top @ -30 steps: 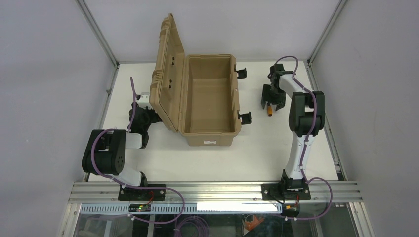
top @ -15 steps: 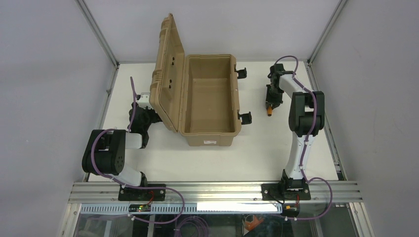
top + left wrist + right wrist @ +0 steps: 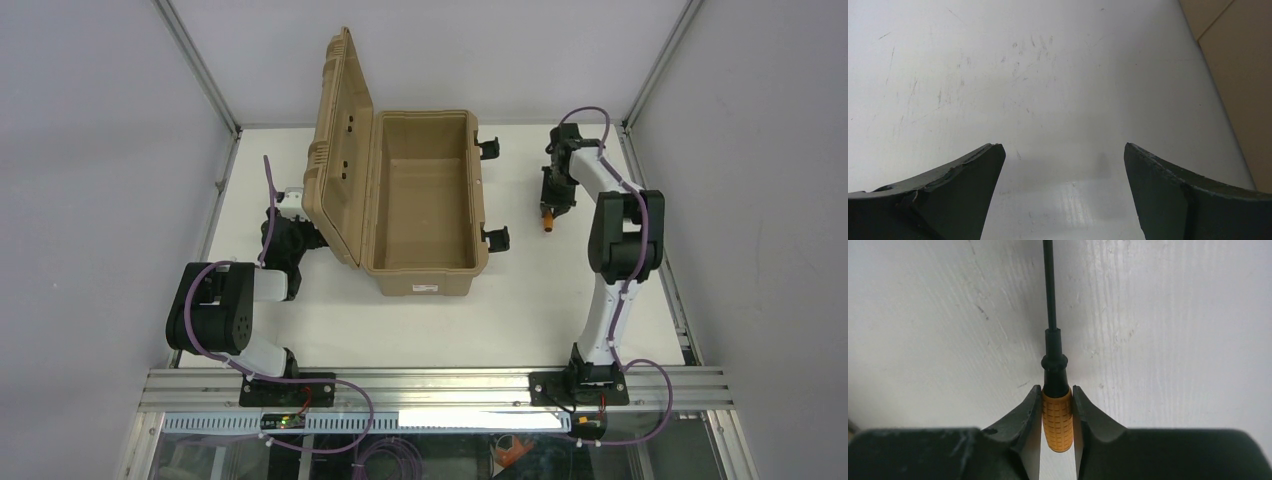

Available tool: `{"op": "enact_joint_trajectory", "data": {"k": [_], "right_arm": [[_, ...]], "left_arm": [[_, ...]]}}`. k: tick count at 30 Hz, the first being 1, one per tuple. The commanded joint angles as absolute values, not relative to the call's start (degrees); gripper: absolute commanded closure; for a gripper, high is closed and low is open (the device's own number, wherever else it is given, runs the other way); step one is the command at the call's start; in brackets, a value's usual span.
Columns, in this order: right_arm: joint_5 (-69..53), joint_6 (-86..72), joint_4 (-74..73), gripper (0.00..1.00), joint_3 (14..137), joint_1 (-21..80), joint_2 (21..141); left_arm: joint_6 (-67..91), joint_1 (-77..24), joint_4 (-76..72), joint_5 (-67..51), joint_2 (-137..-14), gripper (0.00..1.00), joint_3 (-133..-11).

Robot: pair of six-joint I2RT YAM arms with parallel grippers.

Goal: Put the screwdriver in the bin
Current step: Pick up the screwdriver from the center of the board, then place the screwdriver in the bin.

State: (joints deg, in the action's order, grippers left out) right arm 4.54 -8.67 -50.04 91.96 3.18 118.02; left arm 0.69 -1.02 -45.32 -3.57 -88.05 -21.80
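Note:
The screwdriver [image 3: 1057, 415] has a short orange handle and a thin black shaft. My right gripper [image 3: 1057, 395] is shut on its handle; the shaft points away over the white table. In the top view the right gripper [image 3: 555, 195] is right of the bin, with the orange handle end [image 3: 548, 226] showing below it. The bin [image 3: 425, 205] is a tan case standing open, its ribbed lid [image 3: 338, 150] raised on the left and its inside empty. My left gripper [image 3: 1063, 150] is open and empty over bare table, left of the bin's lid [image 3: 290, 235].
Black latches [image 3: 492, 238] stick out from the bin's right side toward my right gripper. A tan edge of the bin [image 3: 1243, 75] shows at the right of the left wrist view. Metal frame rails [image 3: 210, 120] border the table.
My right gripper closed on the screwdriver's orange handle and shifted slightly toward the far side. The right arm's elbow moved right. The left arm has not moved.

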Motion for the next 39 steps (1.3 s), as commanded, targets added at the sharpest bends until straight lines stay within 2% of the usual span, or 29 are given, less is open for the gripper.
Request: {"op": "enact_joint_trajectory", "data": {"k": [1, 19, 29, 39], "right_arm": [[3.0, -9.8, -52.4, 1.00, 95.4, 2.9, 109.2], [-2.8, -14.5, -61.6, 1.00, 109.9, 6.2, 98.8], [-3.9, -17.4, -65.3, 1.00, 120.3, 12.2, 98.9], [-3.5, -19.7, -68.3, 1.00, 131.8, 20.5, 104.4]], "left_arm": [[1.3, -0.7, -47.1, -4.8, -86.3, 0.01, -21.4], [1.3, -0.7, -47.1, -4.8, -86.3, 0.01, -21.5], [1.3, -0.7, -47.1, -4.8, -86.3, 0.01, -21.4], [1.3, -0.7, -47.1, -4.8, -86.3, 0.01, -21.4]]}}
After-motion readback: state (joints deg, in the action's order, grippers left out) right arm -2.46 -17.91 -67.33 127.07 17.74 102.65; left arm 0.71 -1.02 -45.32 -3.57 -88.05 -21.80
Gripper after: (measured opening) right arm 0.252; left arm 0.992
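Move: The bin that the right hand's load is meant for has its middle some 27 cm to the left, about level fore and aft and roughly 3 cm higher. On its near long side the far latch sits about 11 cm ahead and 14 cm left, and the front latch about 9 cm back and 13 cm left, both some 5 cm up. From the idle left hand the bin's middle lies about 27 cm to the right, 2 cm ahead and slightly higher. Still pinching the screwdriver by its orange handle just behind the black collar, the right hand goes nearly straight up at first, then, still rising, swings more and more left towards the bin, in all about 29 cm up and 14 cm left. On the way the wrist tips the fingers outward, away from the base, by some 30 degrees and leans them somewhat towards the bin, and the fingers keep their grip. ##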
